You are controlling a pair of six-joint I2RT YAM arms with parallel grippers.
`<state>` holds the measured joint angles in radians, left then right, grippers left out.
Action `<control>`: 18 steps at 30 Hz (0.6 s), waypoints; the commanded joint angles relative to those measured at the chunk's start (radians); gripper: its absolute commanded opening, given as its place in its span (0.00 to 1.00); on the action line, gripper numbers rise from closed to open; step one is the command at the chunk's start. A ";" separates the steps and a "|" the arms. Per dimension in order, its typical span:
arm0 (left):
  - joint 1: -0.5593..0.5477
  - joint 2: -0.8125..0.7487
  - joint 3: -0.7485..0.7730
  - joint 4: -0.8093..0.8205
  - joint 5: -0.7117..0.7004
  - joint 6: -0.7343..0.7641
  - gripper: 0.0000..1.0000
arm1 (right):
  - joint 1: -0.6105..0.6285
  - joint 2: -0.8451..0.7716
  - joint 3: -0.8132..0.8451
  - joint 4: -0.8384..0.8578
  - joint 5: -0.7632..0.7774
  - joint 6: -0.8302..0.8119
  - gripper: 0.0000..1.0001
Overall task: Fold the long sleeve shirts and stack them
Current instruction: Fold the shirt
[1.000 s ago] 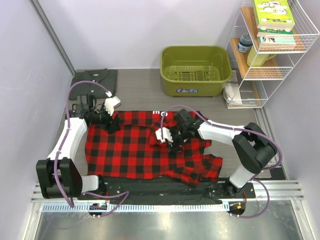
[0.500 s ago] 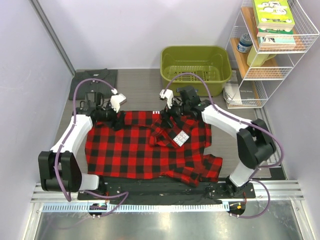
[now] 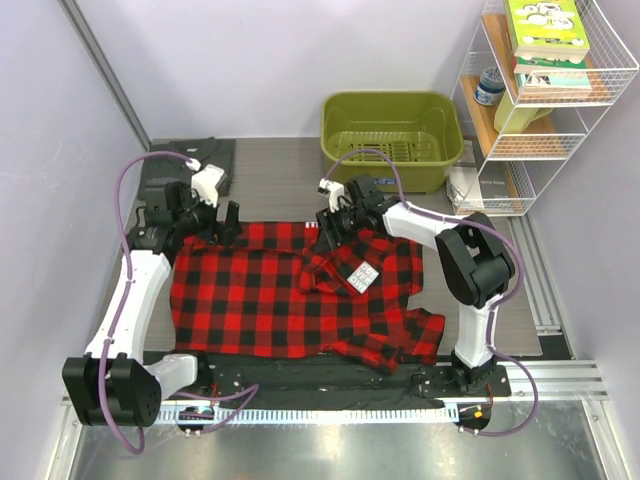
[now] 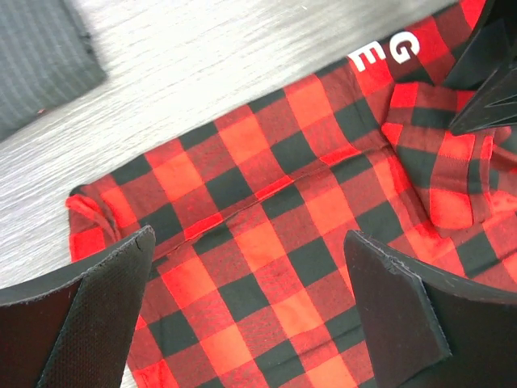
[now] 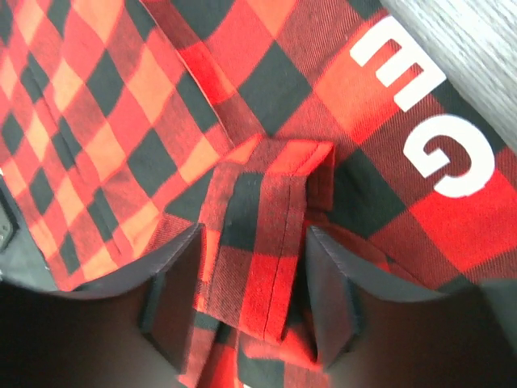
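The red-and-black plaid shirt [image 3: 260, 300] lies spread on the table, with a fold of cloth and a white label [image 3: 362, 278] turned up near its middle. My left gripper [image 3: 224, 218] hangs open well above the shirt's far-left corner [image 4: 283, 210], holding nothing [image 4: 249, 238]. At the shirt's far edge, my right gripper [image 3: 335, 226] is low over it. Its fingers [image 5: 254, 234] stand either side of a doubled plaid strip [image 5: 258, 242], which lies flat and unsqueezed. The dark grey shirt [image 3: 186, 160] lies folded at the back left [image 4: 40, 65].
A green basin [image 3: 390, 140] stands at the back centre-right. A wire shelf [image 3: 545, 100] with books is at the right wall, with papers [image 3: 465, 185] below it. A black rail [image 3: 320, 375] runs along the near edge under the shirt's hem.
My left gripper has opened wide and drawn back from the shirt's corner. My right gripper moved from mid-shirt to the far edge, narrowing around the plaid strip; the label now shows.
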<state>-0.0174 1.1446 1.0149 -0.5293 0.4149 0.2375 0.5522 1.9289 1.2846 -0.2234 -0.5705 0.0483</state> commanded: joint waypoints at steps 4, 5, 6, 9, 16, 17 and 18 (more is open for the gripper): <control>0.005 -0.059 0.024 0.015 -0.038 -0.061 1.00 | 0.002 0.005 0.096 0.038 -0.104 0.035 0.23; 0.007 -0.059 0.030 0.009 -0.031 -0.079 1.00 | 0.000 -0.004 0.099 0.027 -0.124 0.019 0.17; 0.007 -0.057 0.036 0.005 -0.018 -0.086 1.00 | 0.000 -0.025 0.102 0.016 -0.140 0.009 0.07; 0.007 -0.043 0.076 -0.020 -0.005 -0.116 1.00 | 0.002 -0.097 0.108 -0.010 -0.201 -0.030 0.01; 0.004 -0.068 0.088 -0.086 0.394 0.049 1.00 | 0.078 -0.276 0.108 -0.152 -0.218 -0.262 0.01; -0.003 -0.081 0.077 -0.106 0.430 0.096 1.00 | 0.103 -0.298 0.105 -0.178 -0.212 -0.289 0.01; -0.010 -0.085 0.073 -0.126 0.455 0.133 1.00 | 0.120 -0.320 0.101 -0.188 -0.204 -0.321 0.01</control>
<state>-0.0162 1.1007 1.0935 -0.5877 0.6056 0.2119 0.6014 1.7504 1.3533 -0.3382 -0.7441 -0.1032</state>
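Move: The shirt's loose folded flap already stands between the right hand's open fingers, about 1 cm to the left of the hand point and 1 cm below it. From this hand the white letters on the shirt's far edge lie some 4 cm ahead and 4 cm left, and the white patch about 9 cm back and 7 cm right. The green basket's middle is roughly 21 cm ahead and 13 cm right. From the left hand the flap lies about 22 cm right, 1 cm back and 16 cm lower. The shirt's folded flap is pinched as the right fingers shut fully on it while easing about 2 cm left and starting to rise. The right hand then pulls it up off the lower layer, some 10 cm in all, gathering speed and drawing back about 4 cm, the wrist turning roughly 15 degrees counter-clockwise. The left hand, wide open and empty, rises about 4 cm, then also swings some 3 cm right towards the flap. ##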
